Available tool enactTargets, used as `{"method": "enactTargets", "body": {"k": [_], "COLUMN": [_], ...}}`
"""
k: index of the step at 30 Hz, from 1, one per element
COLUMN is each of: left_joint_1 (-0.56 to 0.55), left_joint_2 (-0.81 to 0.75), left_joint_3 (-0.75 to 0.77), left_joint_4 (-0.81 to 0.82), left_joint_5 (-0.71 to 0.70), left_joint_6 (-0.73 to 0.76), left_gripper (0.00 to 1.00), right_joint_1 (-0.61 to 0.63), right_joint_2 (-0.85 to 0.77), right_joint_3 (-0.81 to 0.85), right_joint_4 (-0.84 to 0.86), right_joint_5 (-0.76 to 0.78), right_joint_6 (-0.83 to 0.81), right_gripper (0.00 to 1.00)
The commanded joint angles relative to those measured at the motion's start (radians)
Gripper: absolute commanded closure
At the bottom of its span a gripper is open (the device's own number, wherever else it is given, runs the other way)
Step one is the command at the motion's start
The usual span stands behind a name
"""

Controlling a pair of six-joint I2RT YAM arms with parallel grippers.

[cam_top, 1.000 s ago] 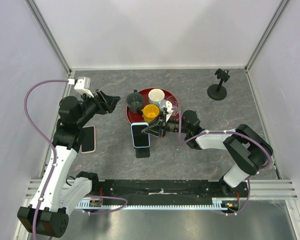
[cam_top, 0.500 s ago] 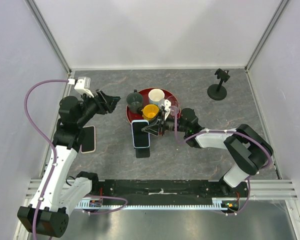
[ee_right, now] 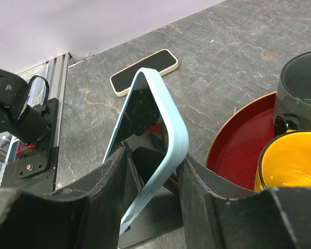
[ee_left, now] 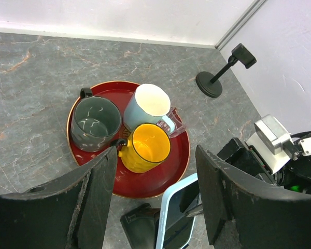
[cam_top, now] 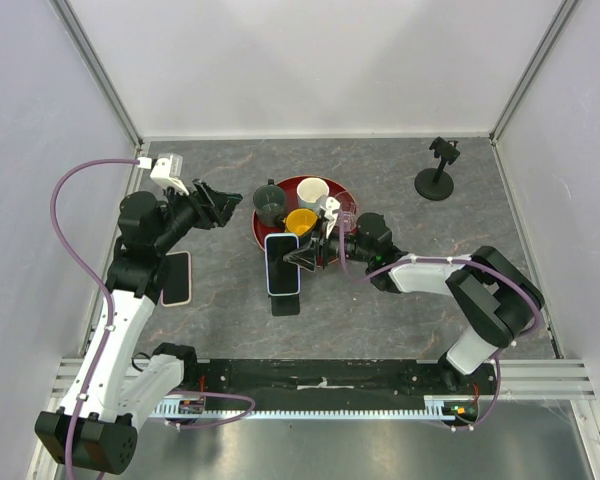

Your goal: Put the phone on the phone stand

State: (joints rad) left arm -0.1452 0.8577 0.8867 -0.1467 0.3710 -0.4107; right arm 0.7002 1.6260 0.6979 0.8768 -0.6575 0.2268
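The phone (cam_top: 280, 265) has a light-blue case and a dark screen. My right gripper (cam_top: 308, 258) is opening around its edge, and the phone is tilted, top end up. It also shows in the right wrist view (ee_right: 160, 116) and the left wrist view (ee_left: 182, 218). Under its lower end lies a flat black phone stand (cam_top: 285, 302), seen in the right wrist view (ee_right: 160, 223) too. I cannot tell if the phone touches the stand. My left gripper (cam_top: 228, 203) is open and empty, raised left of the tray.
A red tray (cam_top: 346, 196) behind the phone holds a grey mug (cam_top: 270, 205), a white mug (cam_top: 313, 192), a yellow mug (cam_top: 301, 224) and a clear cup (cam_top: 345, 213). A second phone in a cream case (cam_top: 177, 278) lies at left. A black pole holder (cam_top: 437, 168) stands back right.
My right wrist has shifted a little to the left, toward the tray, and the phone has edged slightly farther back with it. The left arm has not moved.
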Motion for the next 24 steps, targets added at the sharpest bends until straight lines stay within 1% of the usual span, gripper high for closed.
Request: {"method": "enactTargets", "body": {"k": [1,5,8,10,11,12,13,14,16,19,22,24], "left_joint_1": [0.006,0.007,0.006,0.007,0.006,0.006,0.006,0.007,0.006,0.006,0.007,0.006], "left_joint_2": [0.007,0.007,0.009,0.009,0.010,0.009,0.007,0.009,0.007,0.004,0.000,-0.008], "left_joint_3": [-0.002,-0.002,-0.002,-0.002,-0.002,0.000,-0.002,0.000,-0.002,-0.002,0.000,0.001], "left_joint_4": [0.041,0.041,0.041,0.041,0.041,0.042,0.041,0.042,0.041,0.042,0.039,0.039], "left_joint_5": [0.025,0.026,0.028,0.029,0.029,0.031,0.031,0.029,0.029,0.031,0.032,0.034], "left_joint_6": [-0.022,-0.023,-0.023,-0.023,-0.023,-0.023,-0.023,-0.023,-0.023,-0.023,-0.019,-0.017], "left_gripper": [0.32,0.32,0.32,0.32,0.32,0.32,0.32,0.32,0.32,0.32,0.32,0.32], "right_joint_1": [-0.001,-0.001,-0.001,-0.001,-0.001,0.001,-0.001,-0.001,-0.001,-0.001,-0.001,-0.001], "right_joint_2": [0.029,0.023,0.009,0.002,-0.002,-0.005,-0.011,-0.015,-0.029,-0.058,-0.103,-0.132], "right_joint_3": [0.055,0.054,0.052,0.051,0.051,0.051,0.049,0.048,0.049,0.054,0.075,0.089], "right_joint_4": [-0.002,-0.015,-0.033,-0.041,-0.042,-0.047,-0.050,-0.056,-0.068,-0.110,-0.189,-0.278], "right_joint_5": [-0.013,0.005,0.027,0.035,0.038,0.039,0.042,0.047,0.062,0.085,0.104,0.146], "right_joint_6": [-0.015,-0.018,-0.026,-0.024,-0.026,-0.026,-0.026,-0.026,-0.026,-0.032,-0.046,-0.056], "right_gripper": [0.50,0.47,0.42,0.37,0.29,0.19,0.14,0.06,0.02,0.02,0.02,0.02]}}
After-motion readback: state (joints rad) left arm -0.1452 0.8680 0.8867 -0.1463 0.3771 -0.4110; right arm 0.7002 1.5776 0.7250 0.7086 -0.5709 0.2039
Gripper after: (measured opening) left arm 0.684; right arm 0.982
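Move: Just left of the right hand, about 4 cm over and 5 cm below, is the middle of the phone, level with the hand and already leaning on the phone stand. The stand's middle is roughly 10 cm down, 4 cm left and 2 cm back; the yellow cup stands some 12 cm ahead, 1 cm right and 12 cm lower. From the left hand, the phone lies about 5 cm back, 9 cm right and 20 cm down. Spreading its fingers from about half open to fully wide around the phone's right edge, the right hand frees the phone. It eases forward and down about 1 cm each, then turns upward and begins to back off to the right by about 1 cm, the wrist turning only some 5 degrees clockwise. ##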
